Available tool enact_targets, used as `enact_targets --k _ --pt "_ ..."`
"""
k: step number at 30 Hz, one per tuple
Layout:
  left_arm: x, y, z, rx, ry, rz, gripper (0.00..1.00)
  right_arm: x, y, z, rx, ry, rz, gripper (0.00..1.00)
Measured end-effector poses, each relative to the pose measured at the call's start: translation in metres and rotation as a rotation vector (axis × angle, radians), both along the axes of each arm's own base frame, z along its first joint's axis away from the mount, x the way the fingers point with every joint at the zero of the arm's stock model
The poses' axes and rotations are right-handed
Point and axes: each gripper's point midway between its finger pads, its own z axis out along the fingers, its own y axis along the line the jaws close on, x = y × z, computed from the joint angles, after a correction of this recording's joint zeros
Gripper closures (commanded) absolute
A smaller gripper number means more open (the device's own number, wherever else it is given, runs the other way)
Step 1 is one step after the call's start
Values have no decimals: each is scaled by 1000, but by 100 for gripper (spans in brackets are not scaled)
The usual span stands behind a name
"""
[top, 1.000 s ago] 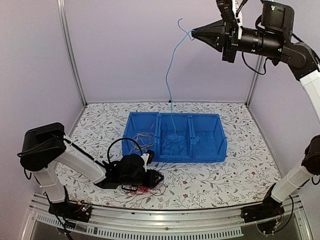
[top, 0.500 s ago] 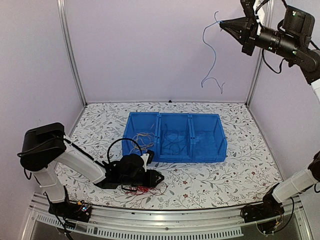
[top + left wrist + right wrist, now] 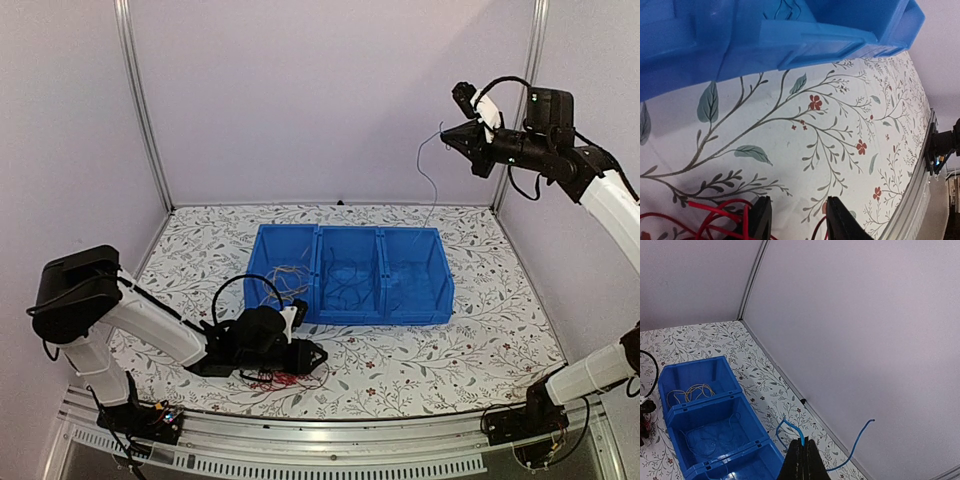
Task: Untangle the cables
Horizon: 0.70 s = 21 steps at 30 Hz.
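My right gripper (image 3: pixel 446 136) is high at the back right, shut on a thin blue cable (image 3: pixel 431 185) that hangs down toward the back of the bin. In the right wrist view the blue cable (image 3: pixel 790 424) loops out of the shut gripper (image 3: pixel 801 444). My left gripper (image 3: pixel 318 355) lies low on the table in front of the bin, over a pile of red cables (image 3: pixel 280 380). In the left wrist view that gripper (image 3: pixel 799 220) is open, its jaws apart, with red cables (image 3: pixel 715 212) lying around the left finger and beside the right one.
A blue three-compartment bin (image 3: pixel 350 312) sits mid-table. Tan cables (image 3: pixel 290 275) lie in its left compartment and thin blue cables (image 3: pixel 348 280) in the middle one. The bin's front wall (image 3: pixel 790 35) is close above my left gripper. Metal frame posts stand at the back corners.
The right arm has come down and pulled back to the right with the blue cable, whose free end now hangs near the bin's back. The left arm has barely moved.
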Motion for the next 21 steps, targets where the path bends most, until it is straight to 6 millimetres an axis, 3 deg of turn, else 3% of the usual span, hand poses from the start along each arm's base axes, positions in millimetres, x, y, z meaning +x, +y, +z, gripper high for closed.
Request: enact_targets --k 2,5,10,14,17,21 --pt "0 1 1 5 -2 -2 63 -3 3 -3 12 21 25 100" --pt "-1 2 1 12 -4 -4 63 -13 7 19 47 -5 69 100" --pt "-1 3 2 17 -8 -2 62 -41 10 94 134 -142 147 100" --pt "0 3 6 12 -17 3 61 -57 13 135 180 -220 211 100" --pt "-1 3 5 15 -20 4 61 -54 20 145 197 -231 245 100" --pt "-2 3 6 19 -30 -1 60 -41 34 136 204 -192 277 100"
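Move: My right hand, with the blue cable already pinched in it, hangs high above the bins. The middle compartment, where blue cable already lies, is about 6 cm ahead, 13 cm left and 38 cm below; the right compartment is 6 cm ahead and 4 cm right, the left one with the beige cables 6 cm ahead and 31 cm left, both equally low. From my left hand, above the red tangle's edge, the middle compartment is roughly 23 cm ahead and 5 cm right. I sweep my right hand up about 14 cm, away from the bins, drawing it back some 6 cm before easing a little forward and left near the top. My shut fingers keep the blue cable pinched near its end, their tips tilting up and swinging left, each by about 15 degrees. ##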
